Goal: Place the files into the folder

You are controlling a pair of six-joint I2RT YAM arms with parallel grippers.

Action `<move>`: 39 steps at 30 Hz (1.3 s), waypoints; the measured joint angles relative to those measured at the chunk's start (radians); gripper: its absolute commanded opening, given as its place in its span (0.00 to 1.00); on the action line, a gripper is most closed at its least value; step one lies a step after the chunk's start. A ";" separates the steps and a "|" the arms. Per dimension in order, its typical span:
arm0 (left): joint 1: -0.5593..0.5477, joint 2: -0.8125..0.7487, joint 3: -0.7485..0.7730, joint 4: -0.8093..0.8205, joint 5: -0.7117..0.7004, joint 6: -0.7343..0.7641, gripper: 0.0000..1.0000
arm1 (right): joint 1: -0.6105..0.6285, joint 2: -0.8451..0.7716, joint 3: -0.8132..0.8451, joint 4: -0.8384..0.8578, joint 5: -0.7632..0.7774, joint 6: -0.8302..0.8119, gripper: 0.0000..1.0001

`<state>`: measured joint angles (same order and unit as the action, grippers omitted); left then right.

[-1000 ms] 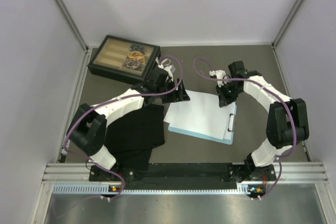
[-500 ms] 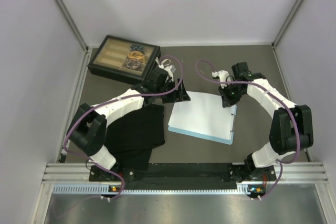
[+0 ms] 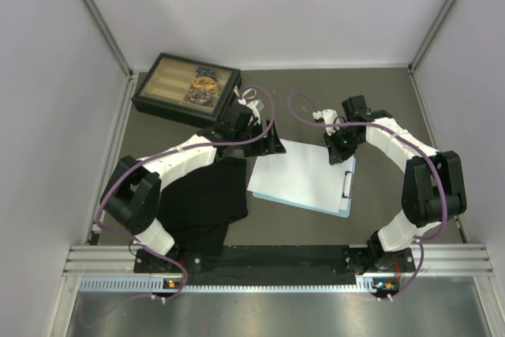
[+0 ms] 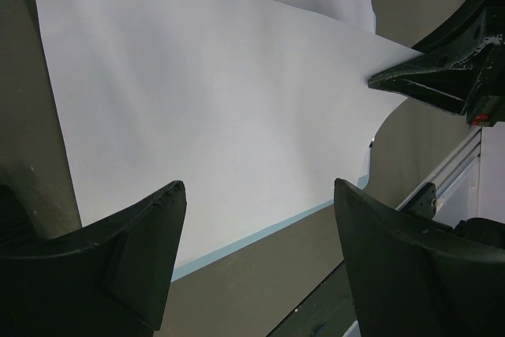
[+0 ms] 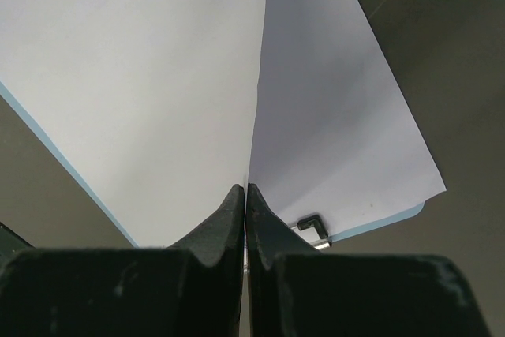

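Two white files point(image 3: 304, 173) lie stacked on the light-blue folder point(image 3: 344, 211), whose silver clip point(image 3: 348, 185) is at the right short edge. My right gripper point(image 3: 338, 147) is at the stack's far right corner, shut on the edge of the upper file point(image 5: 142, 76), which is lifted there. The lower file point(image 5: 339, 124) stays flat beside the clip point(image 5: 312, 228). My left gripper point(image 3: 267, 144) hovers open at the stack's far left corner with nothing between its fingers. In the left wrist view the upper file point(image 4: 205, 100) covers the folder, leaving a blue strip point(image 4: 260, 232).
A dark compartment box point(image 3: 187, 88) stands at the back left. A black cloth point(image 3: 203, 199) lies left of the folder, under the left arm. Grey walls close in the table on three sides, and a metal rail point(image 3: 276, 262) runs along the near edge.
My right gripper, holding the file's edge, shifted slightly right and then back left, and the sheets' left edge moved with it. The left arm stayed still.
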<state>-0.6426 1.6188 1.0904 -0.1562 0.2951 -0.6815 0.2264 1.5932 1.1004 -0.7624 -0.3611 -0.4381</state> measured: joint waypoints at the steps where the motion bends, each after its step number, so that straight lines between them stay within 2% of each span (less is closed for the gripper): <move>1: 0.000 0.000 0.000 0.000 0.000 0.000 0.80 | 0.000 0.003 0.000 0.000 0.001 0.000 0.00; 13: 0.000 0.009 0.000 0.023 0.007 -0.001 0.80 | 0.000 0.020 0.000 0.010 0.034 0.001 0.00; 16: 0.000 0.010 -0.001 0.025 0.009 -0.001 0.80 | 0.000 0.024 0.000 0.018 0.050 0.003 0.04; 21: 0.000 0.010 -0.001 0.028 0.014 -0.001 0.80 | 0.000 0.029 0.000 0.023 0.062 0.008 0.17; 22: 0.000 0.010 -0.001 0.029 0.015 -0.001 0.80 | 0.000 0.032 0.000 0.023 0.064 0.011 0.23; 28: 0.000 0.016 -0.001 0.034 0.023 -0.001 0.80 | 0.000 0.060 0.001 0.029 0.082 0.033 0.43; 33: 0.000 0.024 -0.001 0.037 0.027 -0.001 0.80 | 0.001 0.069 0.016 0.034 0.130 0.076 0.52; 36: 0.000 0.027 -0.001 0.036 0.027 -0.001 0.80 | 0.001 0.071 0.066 0.021 0.177 0.129 0.61; 37: 0.000 0.027 -0.001 0.037 0.027 -0.001 0.80 | 0.001 0.071 0.090 0.016 0.201 0.156 0.71; 39: 0.000 0.027 0.000 0.038 0.028 -0.004 0.80 | 0.002 0.068 0.132 0.008 0.253 0.209 0.82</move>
<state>-0.6426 1.6455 1.0901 -0.1184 0.3229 -0.6857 0.2279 1.6608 1.2327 -0.7547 -0.1078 -0.2295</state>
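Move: The right hand still pinches the raised far right corner area of the top file, some 4 cm above the folder it is bound for. The folder's middle lies about 10 cm to its left and 4 cm back; the folder's far right corner is roughly 5 cm ahead and 6 cm to the right, its clip about 4 cm back and 5 cm right. From the idle left hand, the folder's middle is about 9 cm right, 5 cm back and 11 cm below. Still pinching the lifted corner of the top file, the right hand eases it down about 2 cm towards the folder, drifting slightly right, and opens its fingers to let go as it gets low. It then pulls away forward and up, a good 3 cm each way, fingers opening on to about two thirds and the wrist swinging some 15 degrees clockwise. ##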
